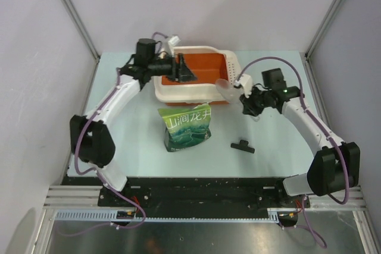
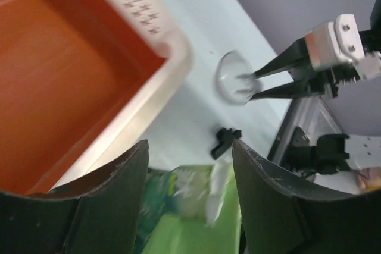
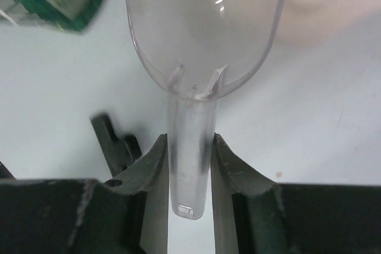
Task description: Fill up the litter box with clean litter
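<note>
The litter box [image 1: 178, 92], orange inside with a wide cream rim, stands at the back middle of the table; its orange floor [image 2: 53, 81] is bare and no clean litter shows in any view. My left gripper [image 1: 186, 74] hangs open over the box's left half with nothing between its fingers [image 2: 128, 171]. In front of the box lies a green pouch [image 1: 187, 126] with white characters, blurred in the left wrist view [image 2: 196, 218]. My right gripper [image 3: 189, 141] is shut on the handle of a clear plastic scoop [image 3: 205, 22], held just right of the box [image 1: 226, 87].
A small black clip [image 1: 242, 146] lies on the pale table, right of the pouch and near the right gripper [image 3: 113, 138]. Grey walls and metal frame posts close the table at back and sides. A black rail runs along the near edge.
</note>
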`<state>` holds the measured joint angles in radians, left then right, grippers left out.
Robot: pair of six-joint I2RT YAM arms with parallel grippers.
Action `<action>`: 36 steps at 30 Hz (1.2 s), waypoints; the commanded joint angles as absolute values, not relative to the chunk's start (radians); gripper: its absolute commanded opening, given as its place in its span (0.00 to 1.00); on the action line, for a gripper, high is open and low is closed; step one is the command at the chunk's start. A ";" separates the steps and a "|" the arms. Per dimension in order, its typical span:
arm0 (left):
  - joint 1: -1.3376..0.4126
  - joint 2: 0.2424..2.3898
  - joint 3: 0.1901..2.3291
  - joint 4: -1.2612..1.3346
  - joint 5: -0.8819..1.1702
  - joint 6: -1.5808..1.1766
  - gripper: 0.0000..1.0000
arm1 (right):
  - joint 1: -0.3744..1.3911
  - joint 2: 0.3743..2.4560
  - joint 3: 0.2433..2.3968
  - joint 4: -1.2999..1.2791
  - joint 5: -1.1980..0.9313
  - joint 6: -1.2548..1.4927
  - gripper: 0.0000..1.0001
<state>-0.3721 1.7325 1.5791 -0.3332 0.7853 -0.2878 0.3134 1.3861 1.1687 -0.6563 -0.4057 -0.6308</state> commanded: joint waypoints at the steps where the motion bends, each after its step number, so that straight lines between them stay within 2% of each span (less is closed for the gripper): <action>1: -0.180 1.505 1.414 -0.319 0.740 -0.233 0.63 | 0.158 1.387 1.134 -0.900 -0.489 -0.926 0.05; 2: -0.146 1.468 1.373 -0.322 0.727 -0.213 0.63 | 0.119 1.385 1.125 -0.934 -0.494 -1.040 0.05; 6: -0.005 1.281 1.189 -0.383 0.609 -0.193 0.63 | 0.078 1.414 1.077 -1.052 -0.428 -1.163 0.05; 9: 0.099 1.244 1.047 -0.445 0.560 -0.274 0.61 | 0.074 1.485 1.040 -1.049 -0.385 -1.164 0.06; 14: 0.101 1.270 0.871 -0.453 0.506 -0.379 0.60 | 0.084 1.589 1.026 -0.980 -0.345 -1.094 0.12; 15: 0.094 1.285 0.862 -0.443 0.514 -0.380 0.60 | 0.089 1.600 1.026 -0.960 -0.342 -1.088 0.16; 16: 0.089 1.313 0.862 -0.427 0.521 -0.376 0.60 | 0.103 1.600 1.026 -0.951 -0.330 -1.066 0.33; 18: 0.052 1.350 0.883 -0.423 0.548 -0.336 0.60 | 0.115 1.571 1.028 -0.925 -0.322 -1.054 0.49; 19: 0.037 1.389 0.909 -0.422 0.558 -0.309 0.59 | 0.123 1.553 1.031 -0.919 -0.339 -1.052 0.60; 21: 0.009 1.419 0.934 -0.416 0.597 -0.299 0.59 | 0.139 1.502 1.058 -0.905 -0.357 -1.040 0.71; 24: -0.047 1.436 0.966 -0.355 0.681 -0.318 0.58 | 0.202 1.476 1.146 -0.920 -0.390 -0.997 0.80; 28: -0.061 1.428 0.992 -0.315 0.718 -0.316 0.57 | 0.290 1.503 1.271 -0.971 -0.509 -0.925 0.82; 32: -0.067 1.436 1.041 -0.282 0.825 -0.299 0.57 | 0.333 1.548 1.396 -0.927 -0.638 -0.691 0.86; 36: -0.081 1.463 1.107 -0.258 0.948 -0.287 0.57 | 0.341 1.658 1.575 -0.931 -0.893 -0.508 0.90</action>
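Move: The right hand still grips the clear scoop. The bare patch of table where the scoop will go is about 8 cm back, 8 cm right and 14 cm below. The black clip lies roughly 10 cm back and 1 cm left of this hand, and the litter bag 7 cm back and 27 cm left. From the left hand, open and empty, the litter bag is about 18 cm back, straight in line sideways and 15 cm lower; the litter box's middle is some 7 cm ahead, 3 cm right and 19 cm below. Down, right and back goes the right hand, some 13 cm lower, fingers tipping more downward, to lay the scoop beside the clip; it opens wide, lets go and swings back up and left, empty. The left hand, open throughout, sweeps about 22 cm left off the box, dips and draws back while turning counter-clockwise, then comes right and up to the bag's upper left corner. ##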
